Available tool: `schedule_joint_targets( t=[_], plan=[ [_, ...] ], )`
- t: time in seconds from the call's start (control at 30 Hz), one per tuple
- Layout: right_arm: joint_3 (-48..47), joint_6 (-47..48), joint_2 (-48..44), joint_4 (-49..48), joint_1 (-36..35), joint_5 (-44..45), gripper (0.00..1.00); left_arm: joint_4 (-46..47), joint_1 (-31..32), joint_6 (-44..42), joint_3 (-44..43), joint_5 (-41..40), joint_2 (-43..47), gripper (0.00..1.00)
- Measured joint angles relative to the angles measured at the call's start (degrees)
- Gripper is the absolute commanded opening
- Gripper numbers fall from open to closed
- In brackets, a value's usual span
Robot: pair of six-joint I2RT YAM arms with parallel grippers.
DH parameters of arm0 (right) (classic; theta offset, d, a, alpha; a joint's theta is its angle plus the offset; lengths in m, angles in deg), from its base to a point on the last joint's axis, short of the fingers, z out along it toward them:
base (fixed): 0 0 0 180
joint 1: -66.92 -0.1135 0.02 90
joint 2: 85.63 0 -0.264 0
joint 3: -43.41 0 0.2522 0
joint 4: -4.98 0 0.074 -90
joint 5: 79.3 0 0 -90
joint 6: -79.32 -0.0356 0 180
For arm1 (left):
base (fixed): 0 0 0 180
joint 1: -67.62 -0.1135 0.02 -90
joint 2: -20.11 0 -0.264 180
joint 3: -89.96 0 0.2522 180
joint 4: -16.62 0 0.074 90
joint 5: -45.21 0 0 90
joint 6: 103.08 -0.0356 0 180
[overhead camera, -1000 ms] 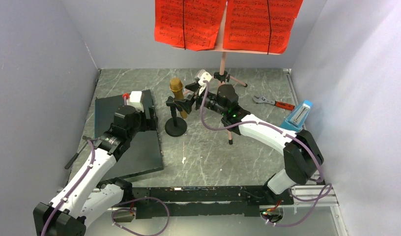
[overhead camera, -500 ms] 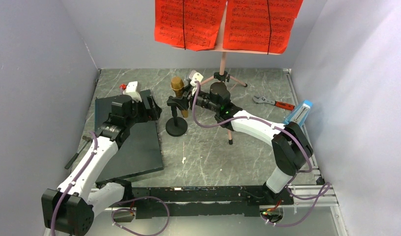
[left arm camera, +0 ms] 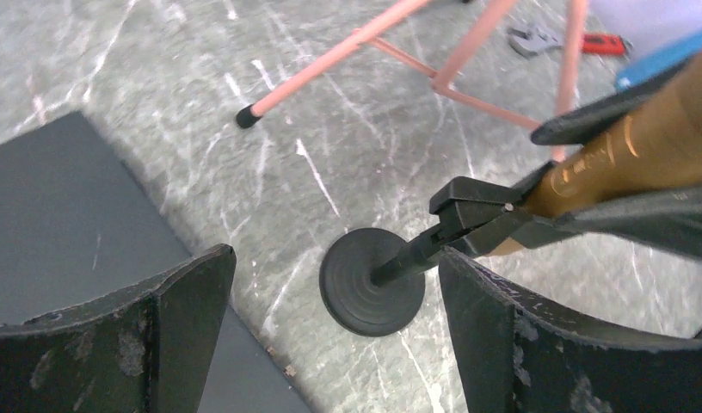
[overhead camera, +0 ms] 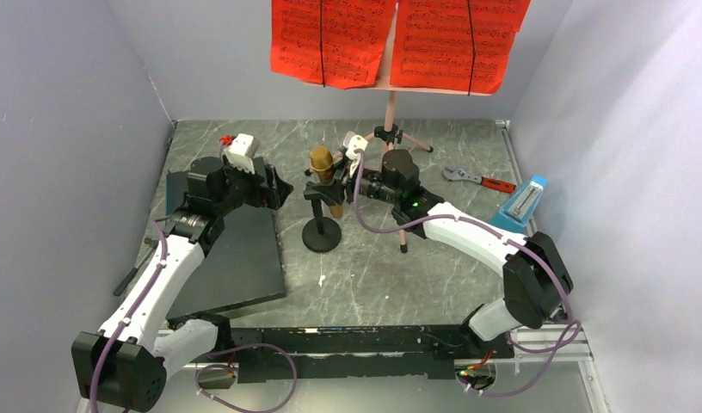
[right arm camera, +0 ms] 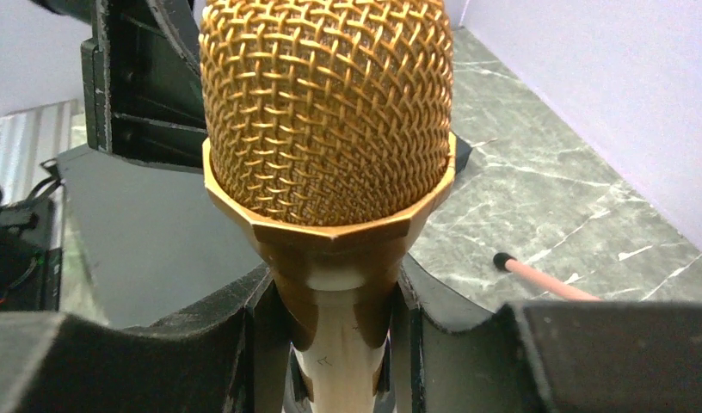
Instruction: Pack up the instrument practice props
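Note:
The gold microphone stands in its black clip on a round-base stand. My right gripper is shut on its handle just below the mesh head, with a finger pressed on each side. My left gripper is open just left of the stand, and the round base shows between its jaws. Behind, the pink music stand holds the red sheet-music pages. The small blue metronome sits at the right wall.
A large dark flat slab lies under my left arm. A red-handled wrench lies at the right, near the metronome. Pink tripod legs spread over the marble floor behind the microphone. Grey walls close in on three sides.
My right gripper has closed on the microphone, and the stand has shifted right and nearer. My left gripper has swung back and right toward the stand, still open.

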Motion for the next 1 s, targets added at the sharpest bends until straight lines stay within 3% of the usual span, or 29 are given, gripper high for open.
schedule_joint_targets(
  t=[0.33, 0.6, 1.0],
  plan=[
    [5.64, -0.46, -8.57, 4.83, 0.63, -6.64, 0.08, -0.33, -0.02, -21.94, 0.33, 22.49, 2.82, 0.94],
    [7.93, -0.59, -12.00, 6.99, 0.61, -12.66, 0.08, -1.62, 2.32, -32.37, 0.31, 36.76, 1.42, 0.91],
    [10.25, -0.55, -13.73, 6.34, 0.31, -16.15, 0.08, -6.71, 11.30, -39.34, -0.44, 40.02, -4.22, 0.89]
  ],
)
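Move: Off to the left hand's right, about 12 cm and nearly level fore and aft, is the clip of the mic stand, some 4 cm lower; the microphone it grips is about 14 cm right and 1 cm ahead, level in height. The music stand's left foot lies some 18 cm ahead and 8 cm right, 20 cm down. The right hand already grips the microphone; the clip is about 4 cm to its left, 2 cm back and 5 cm below. Swinging back and to the right by about 11 cm each way, the left hand turns some 60 degrees clockwise and stays wide open, rising slightly before sinking, so that its fingers come up to the mic stand's clip from the left; no touch is seen. The right hand keeps its grip on the microphone and draws it with the stand back about 9 cm and slightly right, easing off towards the end, turning slightly counter-clockwise. ##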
